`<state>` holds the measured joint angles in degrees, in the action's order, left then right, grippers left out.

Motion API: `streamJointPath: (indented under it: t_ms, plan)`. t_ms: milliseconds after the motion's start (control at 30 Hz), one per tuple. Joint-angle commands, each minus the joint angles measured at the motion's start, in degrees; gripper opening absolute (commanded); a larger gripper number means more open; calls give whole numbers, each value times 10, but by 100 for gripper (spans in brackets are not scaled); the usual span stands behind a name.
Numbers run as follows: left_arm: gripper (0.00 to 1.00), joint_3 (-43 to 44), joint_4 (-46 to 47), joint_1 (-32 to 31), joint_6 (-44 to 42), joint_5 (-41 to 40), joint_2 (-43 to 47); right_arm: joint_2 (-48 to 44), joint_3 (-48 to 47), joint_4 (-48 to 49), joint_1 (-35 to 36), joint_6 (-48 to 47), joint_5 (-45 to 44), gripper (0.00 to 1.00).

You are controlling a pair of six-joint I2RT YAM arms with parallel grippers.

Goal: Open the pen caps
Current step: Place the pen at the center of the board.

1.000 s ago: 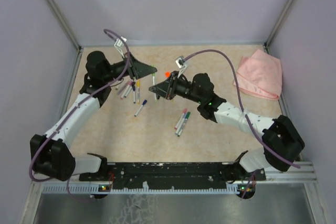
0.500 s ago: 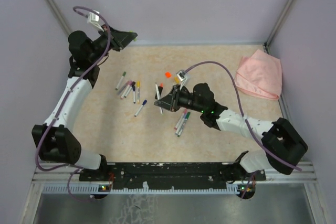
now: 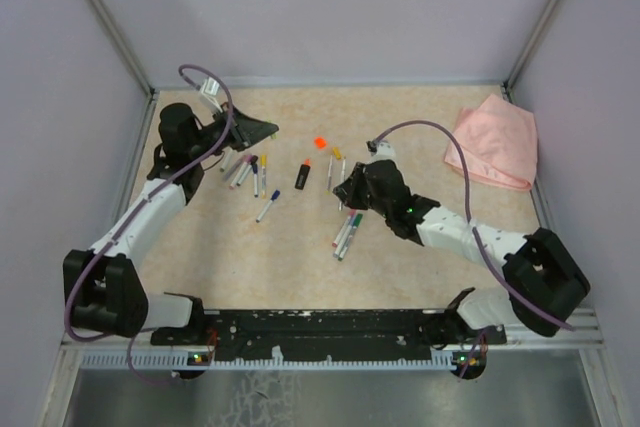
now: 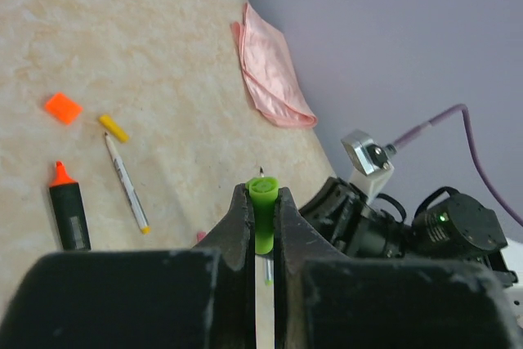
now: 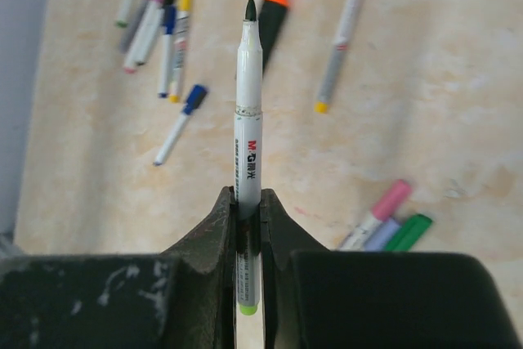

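My left gripper (image 4: 261, 194) is shut on a bright green pen cap (image 4: 262, 210), held off the table at the back left (image 3: 262, 130). In the middle of the table my right gripper (image 3: 345, 190) is shut on a white pen (image 5: 248, 104) with its dark tip bare and a green end behind the jaws (image 5: 248, 198). Several capped pens (image 3: 245, 169) lie in a cluster below the left gripper, and a blue-capped one (image 3: 267, 206) lies nearer. Pink-, purple- and green-capped pens (image 5: 388, 218) lie beside the right gripper.
An orange highlighter (image 3: 303, 174), its loose orange cap (image 3: 320, 141), a yellow cap (image 3: 336, 153) and an uncapped white pen (image 4: 127, 182) lie between the grippers. A pink cloth (image 3: 494, 142) is crumpled at the back right. Walls close in the table on three sides.
The grippers were together at the centre; the left one pulled away to the back left with the green cap, then came partly back. The right one moved right with the pen.
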<state>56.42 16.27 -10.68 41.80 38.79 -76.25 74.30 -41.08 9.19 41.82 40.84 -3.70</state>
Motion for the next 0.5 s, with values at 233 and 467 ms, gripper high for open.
streamJointPath:
  t_ms: [233,467]
  plan:
    - [0,-21,3,-5,15,39,-3,149,-110,-85,-50,0,-128,0]
    - [0,-39,-8,-5,6,39,6,230,-160,-94,-60,-16,-100,0]
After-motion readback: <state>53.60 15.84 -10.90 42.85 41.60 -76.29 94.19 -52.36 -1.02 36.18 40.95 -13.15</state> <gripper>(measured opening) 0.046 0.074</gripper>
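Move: Below and ahead of the right hand, which still holds the uncapped white pen, lies the free middle of the board: about 8 cm forward, 4 cm right and 14 cm down. The uncapped yellow pen lies some 11 cm ahead and 2 cm left, the black highlighter 10 cm ahead and 9 cm left, the pink pen about 5 cm back and 3 cm right. From the left hand, the free middle is roughly level, 17 cm right and 28 cm down. Sinking about 9 cm while reaching some 6 cm forward, the right hand carries the white pen down towards the free board beside the yellow pen. It drifts 4 cm right, that drift ending late, and turns clockwise with its left side dropping, lining the pen up to point forward; the fingers keep their grip. The left hand, still pinching the green cap, sinks about 2 cm. ##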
